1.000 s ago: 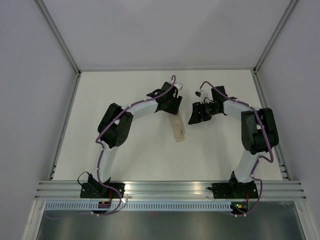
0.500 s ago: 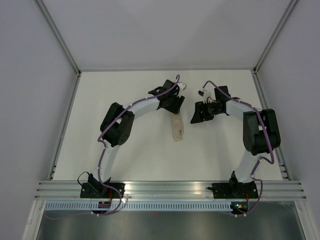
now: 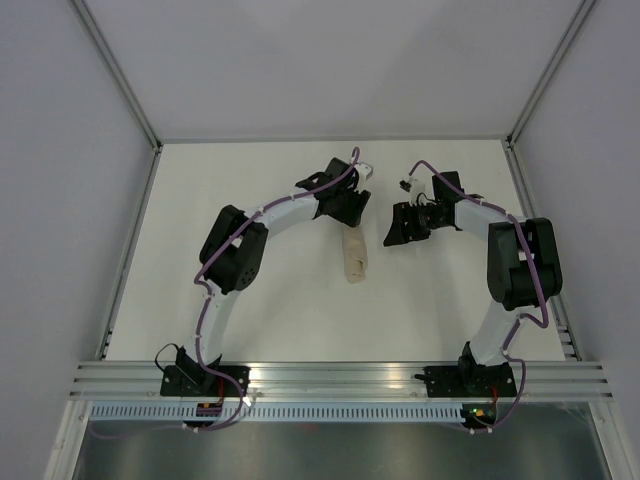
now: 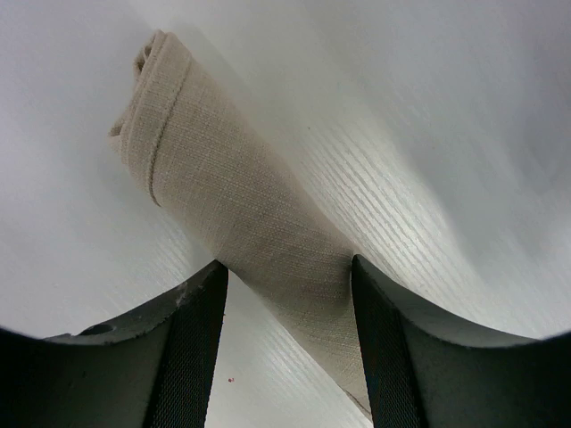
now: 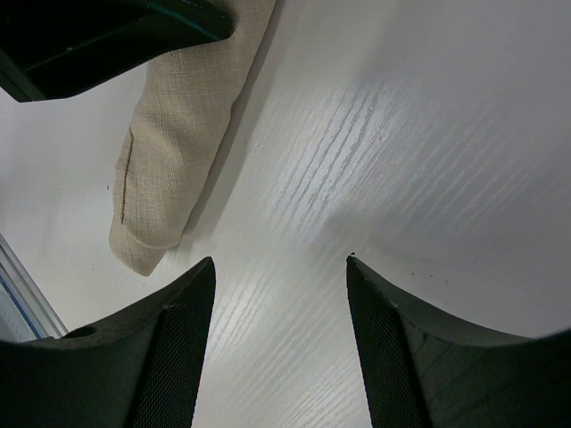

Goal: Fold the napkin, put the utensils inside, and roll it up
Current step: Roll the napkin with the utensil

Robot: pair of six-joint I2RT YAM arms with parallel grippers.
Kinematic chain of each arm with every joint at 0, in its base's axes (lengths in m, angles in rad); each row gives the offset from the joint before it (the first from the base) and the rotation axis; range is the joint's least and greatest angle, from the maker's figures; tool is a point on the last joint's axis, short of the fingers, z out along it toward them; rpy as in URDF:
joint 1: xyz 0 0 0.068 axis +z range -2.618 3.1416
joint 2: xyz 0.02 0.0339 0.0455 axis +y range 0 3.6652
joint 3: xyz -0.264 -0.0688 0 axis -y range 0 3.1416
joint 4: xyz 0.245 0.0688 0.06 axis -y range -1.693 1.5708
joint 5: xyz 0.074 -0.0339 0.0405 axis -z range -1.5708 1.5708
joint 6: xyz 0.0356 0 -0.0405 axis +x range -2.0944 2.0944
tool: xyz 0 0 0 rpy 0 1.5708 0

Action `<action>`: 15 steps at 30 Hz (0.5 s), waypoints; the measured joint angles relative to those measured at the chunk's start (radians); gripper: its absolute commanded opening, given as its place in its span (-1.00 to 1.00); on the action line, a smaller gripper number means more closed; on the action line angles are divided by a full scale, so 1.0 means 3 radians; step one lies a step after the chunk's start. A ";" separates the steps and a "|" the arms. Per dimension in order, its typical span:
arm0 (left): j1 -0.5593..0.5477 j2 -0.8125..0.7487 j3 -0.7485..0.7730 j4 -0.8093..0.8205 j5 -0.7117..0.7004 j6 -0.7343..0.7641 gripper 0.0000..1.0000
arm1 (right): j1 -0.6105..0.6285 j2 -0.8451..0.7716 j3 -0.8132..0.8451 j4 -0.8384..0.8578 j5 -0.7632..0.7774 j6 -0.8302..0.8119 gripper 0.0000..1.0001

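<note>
The napkin (image 3: 354, 256) lies rolled into a short beige tube at the table's middle, running near to far. No utensils show in any view. My left gripper (image 3: 351, 213) hovers over the roll's far end. In the left wrist view the napkin roll (image 4: 223, 187) runs diagonally between the open fingers of the left gripper (image 4: 285, 263), with a bare gap on the left side. My right gripper (image 3: 394, 234) stands just right of the roll. It is open over bare table (image 5: 281, 260), with the napkin (image 5: 178, 134) off to its upper left.
The white tabletop (image 3: 260, 310) is bounded by a metal rail (image 3: 340, 375) at the near edge and grey walls around. The left gripper's black finger (image 5: 98, 36) shows in the upper left of the right wrist view.
The left gripper has shifted slightly to the right over the roll's far end. The right gripper has drawn a little to the right. The roll has stayed in place.
</note>
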 measured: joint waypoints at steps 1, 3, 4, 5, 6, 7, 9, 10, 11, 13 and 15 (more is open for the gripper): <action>0.0000 -0.0009 0.0000 0.0005 0.0000 -0.0001 0.26 | 0.0000 0.0000 0.0000 -0.0001 0.0000 -0.0004 0.32; 0.0001 -0.0038 0.0000 0.0028 -0.0001 -0.0001 0.27 | 0.0000 0.0000 0.0000 -0.0009 -0.0004 -0.0015 0.32; 0.0001 -0.0062 0.0000 0.0043 -0.0001 -0.0001 0.27 | 0.0000 0.0000 0.0000 -0.0013 -0.0004 -0.0022 0.32; 0.0005 -0.0090 0.0000 0.0069 -0.0003 -0.0001 0.27 | -0.0003 0.0000 0.0000 -0.0018 -0.0005 -0.0029 0.32; 0.0006 -0.0116 0.0000 0.0086 -0.0003 -0.0003 0.28 | -0.0005 0.0000 0.0000 -0.0028 -0.0004 -0.0043 0.32; 0.0010 -0.0151 0.0000 0.0107 -0.0001 -0.0003 0.28 | -0.0009 0.0000 0.0000 -0.0034 -0.0005 -0.0055 0.32; 0.0017 -0.0217 -0.0001 0.0163 0.0001 -0.0005 0.28 | -0.0019 0.0000 0.0000 -0.0052 -0.0005 -0.0079 0.33; 0.0020 -0.0245 -0.0003 0.0200 0.0005 -0.0014 0.28 | -0.0024 -0.0001 0.0000 -0.0064 -0.0004 -0.0092 0.33; 0.0028 -0.0273 -0.0010 0.0234 0.0011 -0.0023 0.28 | -0.0027 -0.0001 0.0000 -0.0075 -0.0004 -0.0102 0.33; 0.0037 -0.0327 -0.0028 0.0286 0.0027 -0.0041 0.28 | -0.0038 -0.0006 0.0000 -0.0108 -0.0005 -0.0130 0.33; 0.0051 -0.0379 -0.0070 0.0341 0.0032 -0.0053 0.28 | -0.0048 -0.0010 0.0001 -0.0134 -0.0005 -0.0153 0.33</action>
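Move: The rolled napkin lies lengthwise fore and aft under the left hand's open fingers, its middle about 5 cm back from that hand, in line sideways and some 2 cm below. The right gripper waits beside the roll, about 9 cm to the left hand's right and 5 cm back. From the right hand, the roll's middle lies roughly 9 cm to the left, about level fore and aft, and some 3 cm lower. From the rolled napkin the left hand, fingertips right at its top near the far part, lifts off almost straight up by about 7 cm, easing some 2 cm forward on the way. Its wrist tilts about 10 degrees, bringing the fingers a little up from their downward slant, and the fingers stay open. ##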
